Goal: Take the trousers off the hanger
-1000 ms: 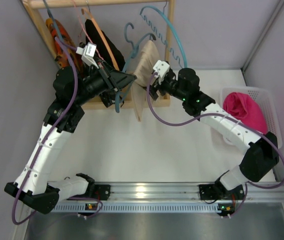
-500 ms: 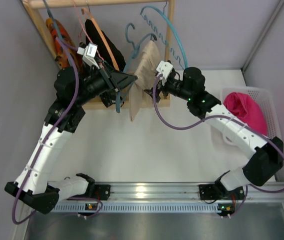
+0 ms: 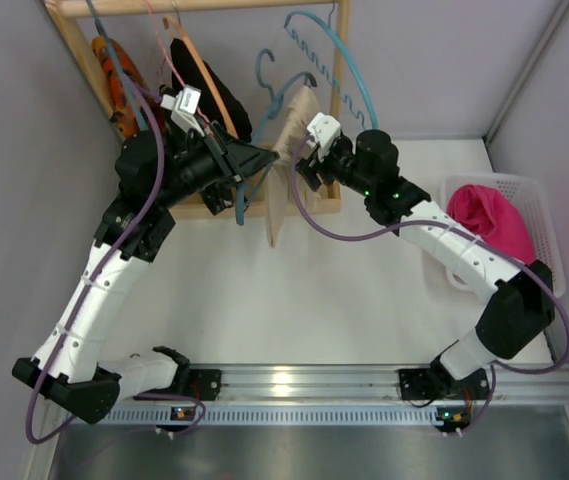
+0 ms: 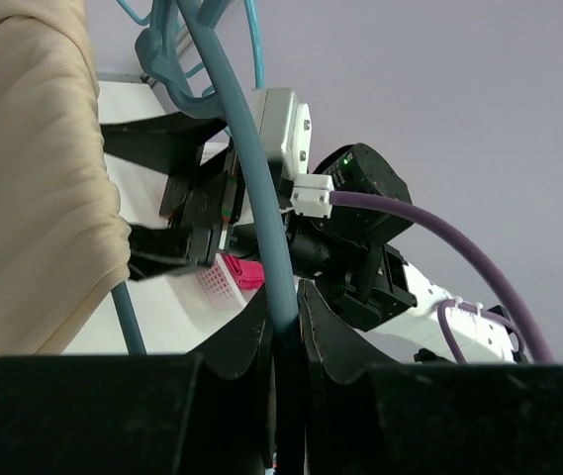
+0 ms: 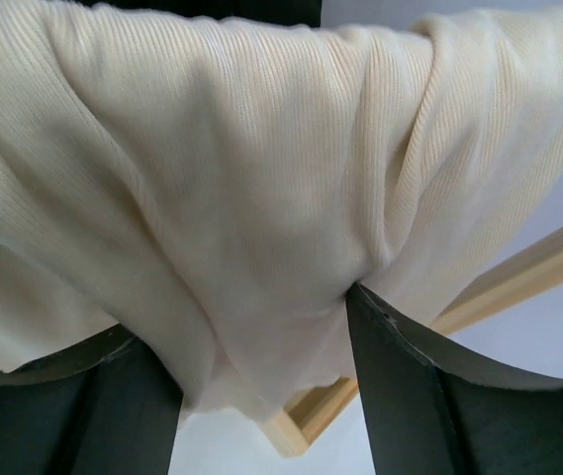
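Observation:
Cream trousers (image 3: 289,150) hang folded over a teal hanger (image 3: 237,205) in front of the wooden rack. My left gripper (image 3: 259,158) is shut on the hanger's teal bar (image 4: 251,158), which runs up from between its jaws (image 4: 283,327), with the trousers (image 4: 34,178) just to the left. My right gripper (image 3: 302,165) is at the trousers' right side. In the right wrist view it is open (image 5: 261,336), its fingers (image 5: 410,376) standing wide on either side of a bunched fold of the cream fabric (image 5: 241,148), whose folds gather at the right fingertip.
The wooden rack (image 3: 74,40) at the back left carries an orange garment (image 3: 114,75), a black one (image 3: 209,90) and an empty wavy teal hanger (image 3: 349,70). A white basket (image 3: 544,200) holding pink cloth (image 3: 489,215) stands at the right wall.
My right gripper stayed at the trousers, its fingers narrowing around the fabric. The trousers' lower edge shifted slightly. The left gripper kept its hold on the hanger.

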Tool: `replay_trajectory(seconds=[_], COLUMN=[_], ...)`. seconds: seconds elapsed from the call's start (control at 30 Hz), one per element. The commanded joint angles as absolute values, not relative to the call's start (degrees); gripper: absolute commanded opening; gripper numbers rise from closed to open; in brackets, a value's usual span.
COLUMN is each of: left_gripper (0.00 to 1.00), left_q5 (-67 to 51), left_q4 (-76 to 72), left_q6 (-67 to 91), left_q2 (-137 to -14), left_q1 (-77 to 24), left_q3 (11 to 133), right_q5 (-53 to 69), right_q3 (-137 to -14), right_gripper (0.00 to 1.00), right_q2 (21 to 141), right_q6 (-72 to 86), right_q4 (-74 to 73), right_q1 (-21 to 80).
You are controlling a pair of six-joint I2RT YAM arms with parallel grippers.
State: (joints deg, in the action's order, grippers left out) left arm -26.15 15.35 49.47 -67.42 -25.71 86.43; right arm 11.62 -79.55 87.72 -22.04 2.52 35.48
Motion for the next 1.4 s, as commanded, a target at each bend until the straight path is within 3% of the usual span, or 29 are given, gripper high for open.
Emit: replay_trajectory(seconds=[0.0,0.03,0.17,0.23,0.73,1.37], left_gripper=[0.0,0.0,0.0,0.0,0.0,0.0], left_q5=[-26.7,-26.8,-26.5,-26.4,-24.3,-23.7], left_q4=[5.0,4.9,4.9,4.9,5.0,7.8], left_q6=[48.9,48.8,48.5,48.3,45.0,43.2], left_q2=[-66.0,-66.1,-65.8,-65.7,-63.3,-59.5], left_q1=[-25.9,-26.0,-25.9,-26.0,-26.0,-26.0], left_q3=[88.2,88.2,87.5,87.3,82.0,71.0], right_q5=[9.1,9.1,10.0,11.0,14.1,14.9], right_q3=[-82.4,-82.4,-81.8,-81.7,-85.2,-94.7], right_gripper=[0.6,0.54,0.08,0.0,0.0,0.0], right_q2=[87.5,87.3,85.8,84.7,71.3,66.8], right_q6=[-21.0,-21.4,-21.7,-21.7,-15.6,-7.6], right_q4=[6.0,6.0,5.8,5.2,4.0,4.6], right_q1=[35.6,35.5,34.9,34.5,34.4,34.5])
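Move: The cream trousers' middle lies about 4 cm above the right hand, level with it fore and aft and 2 cm to its left; its open fingers already straddle a fold. The blue hanger they hang on has its middle some 12 cm above that hand, 3 cm back and 5 cm left; the empty blue hanger is roughly 12 cm ahead, 7 cm right and 18 cm up. From the left hand, already gripping the trousers' hanger, the trousers are about 11 cm ahead, 4 cm right and 9 cm below. Almost in place at first, the right fingers shut on the cloth fold and pinch it, then haul it upward about 19 cm, also back some 10 cm and to the right, away from the rack, with the fingertips tipping up roughly 20 degrees. The left hand keeps its grip on the hanger and sinks about 5 cm, mostly late in the pull. ##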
